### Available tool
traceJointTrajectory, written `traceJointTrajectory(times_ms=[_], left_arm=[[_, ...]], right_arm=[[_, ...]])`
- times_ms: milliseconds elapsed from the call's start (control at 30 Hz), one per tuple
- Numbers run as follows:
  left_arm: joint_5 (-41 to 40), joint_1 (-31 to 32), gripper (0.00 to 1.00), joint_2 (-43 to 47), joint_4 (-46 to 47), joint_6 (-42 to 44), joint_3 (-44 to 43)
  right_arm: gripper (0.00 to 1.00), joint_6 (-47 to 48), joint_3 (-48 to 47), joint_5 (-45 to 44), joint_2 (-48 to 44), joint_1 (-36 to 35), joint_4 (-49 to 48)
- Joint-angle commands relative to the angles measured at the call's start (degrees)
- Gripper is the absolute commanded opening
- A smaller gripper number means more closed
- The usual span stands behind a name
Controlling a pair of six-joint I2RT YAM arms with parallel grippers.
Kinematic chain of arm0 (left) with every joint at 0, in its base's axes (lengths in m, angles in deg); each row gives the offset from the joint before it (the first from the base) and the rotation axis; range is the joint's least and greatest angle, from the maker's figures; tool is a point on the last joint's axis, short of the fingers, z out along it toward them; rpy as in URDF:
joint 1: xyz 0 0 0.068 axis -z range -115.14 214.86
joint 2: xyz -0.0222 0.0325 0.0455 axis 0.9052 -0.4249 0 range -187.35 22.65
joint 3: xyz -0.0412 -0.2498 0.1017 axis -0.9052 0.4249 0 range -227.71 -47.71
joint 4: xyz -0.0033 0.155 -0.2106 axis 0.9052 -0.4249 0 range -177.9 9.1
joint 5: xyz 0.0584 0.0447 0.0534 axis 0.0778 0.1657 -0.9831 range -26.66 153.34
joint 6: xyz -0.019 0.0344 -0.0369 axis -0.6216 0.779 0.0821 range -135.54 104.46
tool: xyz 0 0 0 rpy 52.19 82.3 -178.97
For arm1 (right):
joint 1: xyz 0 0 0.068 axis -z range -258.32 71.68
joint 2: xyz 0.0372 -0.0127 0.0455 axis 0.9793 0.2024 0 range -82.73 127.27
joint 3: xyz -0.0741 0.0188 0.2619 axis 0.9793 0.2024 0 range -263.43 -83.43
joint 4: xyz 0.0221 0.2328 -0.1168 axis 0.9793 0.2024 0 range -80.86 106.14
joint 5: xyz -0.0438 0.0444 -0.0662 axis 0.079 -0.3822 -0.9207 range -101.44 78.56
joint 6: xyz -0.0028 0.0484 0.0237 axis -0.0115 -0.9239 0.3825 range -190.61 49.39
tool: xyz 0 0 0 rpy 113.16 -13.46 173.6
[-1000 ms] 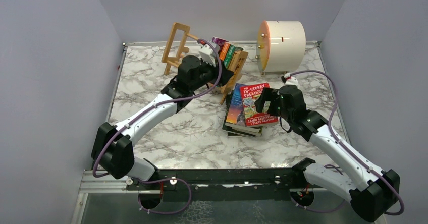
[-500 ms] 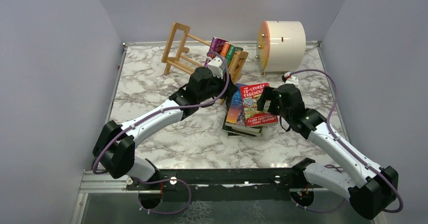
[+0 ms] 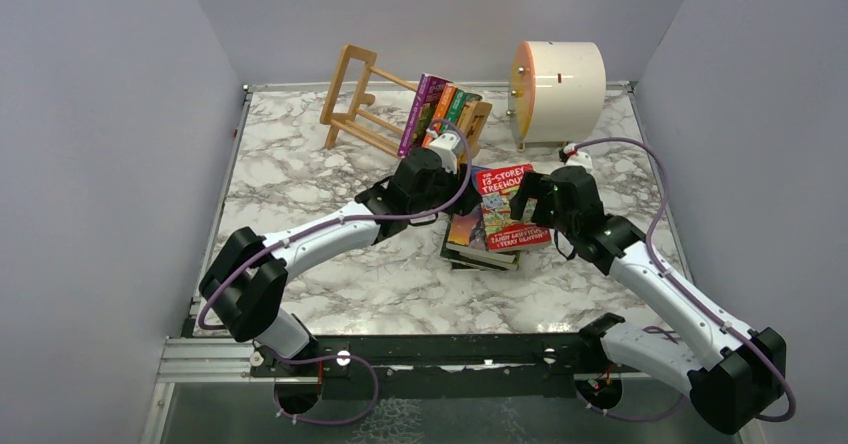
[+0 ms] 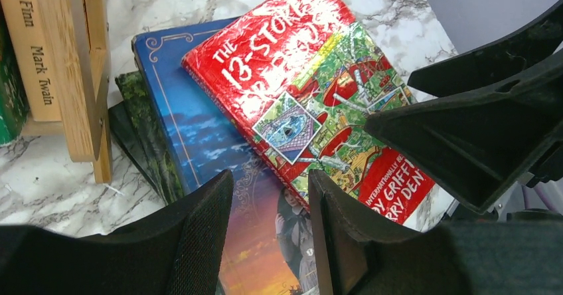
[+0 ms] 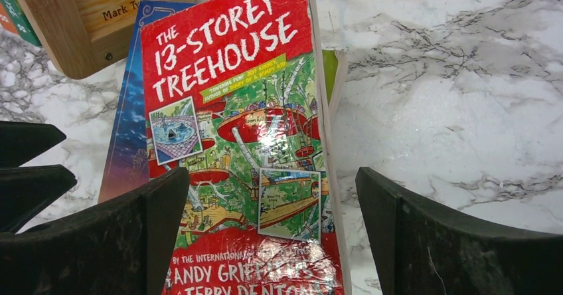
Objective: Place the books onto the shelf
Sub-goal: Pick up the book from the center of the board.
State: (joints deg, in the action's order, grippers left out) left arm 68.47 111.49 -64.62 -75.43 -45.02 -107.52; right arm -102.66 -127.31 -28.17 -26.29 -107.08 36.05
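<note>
Several books [image 3: 440, 109] lean at the right end of the light-wood shelf [image 3: 347, 82]. A stack of books [image 3: 470, 244] lies flat on the table, topped by the red book [image 3: 503, 204], "The 13-Storey Treehouse" [image 5: 232, 96]. My left gripper [image 3: 458, 202] hovers over the stack's left side, above a blue-covered book [image 4: 192, 129]. It [image 4: 269, 182] is partly open with nothing between its fingers. My right gripper [image 3: 522, 204] stands wide open over the red book's near right edge [image 5: 271, 189], one finger above the cover, the other above the table.
A cream drum [image 3: 557, 79] stands at the back right, beside the shelf. The shelf's wooden end piece [image 4: 80, 62] is close to the stack's far left corner. The two grippers face each other across the stack, a short gap apart. Grey walls enclose the marble table [image 3: 330, 264].
My left arm has pulled back from the shelf and swung right and nearer, over the stack; the shelved books now show more. The right arm has hardly moved.
</note>
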Motion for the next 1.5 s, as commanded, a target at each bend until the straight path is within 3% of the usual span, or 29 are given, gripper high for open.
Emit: traceJointTrajectory(times_ms=[0, 567, 700, 1033, 1467], left_arm=[[-1.7, 0.4, 0.39, -0.4, 0.6, -1.6, 1.5], [-4.2, 0.3, 0.40, 0.9, -0.4, -2.9, 5.4], [-5.0, 0.1, 0.48, 2.1, 0.0, -4.6, 6.8], [-1.4, -1.2, 0.59, 5.1, 7.3, -8.9, 12.1], [6.6, -3.8, 0.60, 3.2, 15.5, -12.2, 15.6]], right_arm=[[0.94, 1.2, 0.7, 2.7, 0.3, 0.3, -2.5], [0.92, 5.0, 1.5, 14.0, 1.3, 0.3, -7.2], [0.91, 5.3, 1.5, 14.9, 2.1, 0.3, -7.5], [0.91, 5.9, 1.3, 16.9, 3.4, 0.3, -9.0], [0.90, 6.6, 1.4, 20.1, 5.4, 0.3, -11.1]])
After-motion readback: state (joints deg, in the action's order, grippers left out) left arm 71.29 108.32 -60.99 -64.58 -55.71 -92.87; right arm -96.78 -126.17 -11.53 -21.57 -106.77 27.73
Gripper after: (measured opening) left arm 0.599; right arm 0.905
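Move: Under both hands, the red 13-Storey Treehouse book tops the stack: its middle is about 8 cm right of the left hand, 2 cm ahead and some 9 cm below. From the right hand it lies about 4 cm ahead, 3 cm left and 6 cm down. The blue book beneath it is centred roughly 2 cm ahead and 2 cm right of the left hand, 11 cm down; the wooden shelf's right end stands about 13 cm ahead and 4 cm left of that hand. Sweeping about 5 cm left and turning some 15 degrees counter-clockwise, the wide-open right hand brings its right finger against the red book's right edge and pushes the book along towards the left hand. The left hand sinks about 5.5 cm beside the spine, edging left, then rises a little, its fingers spreading wider and tipping slightly down. ##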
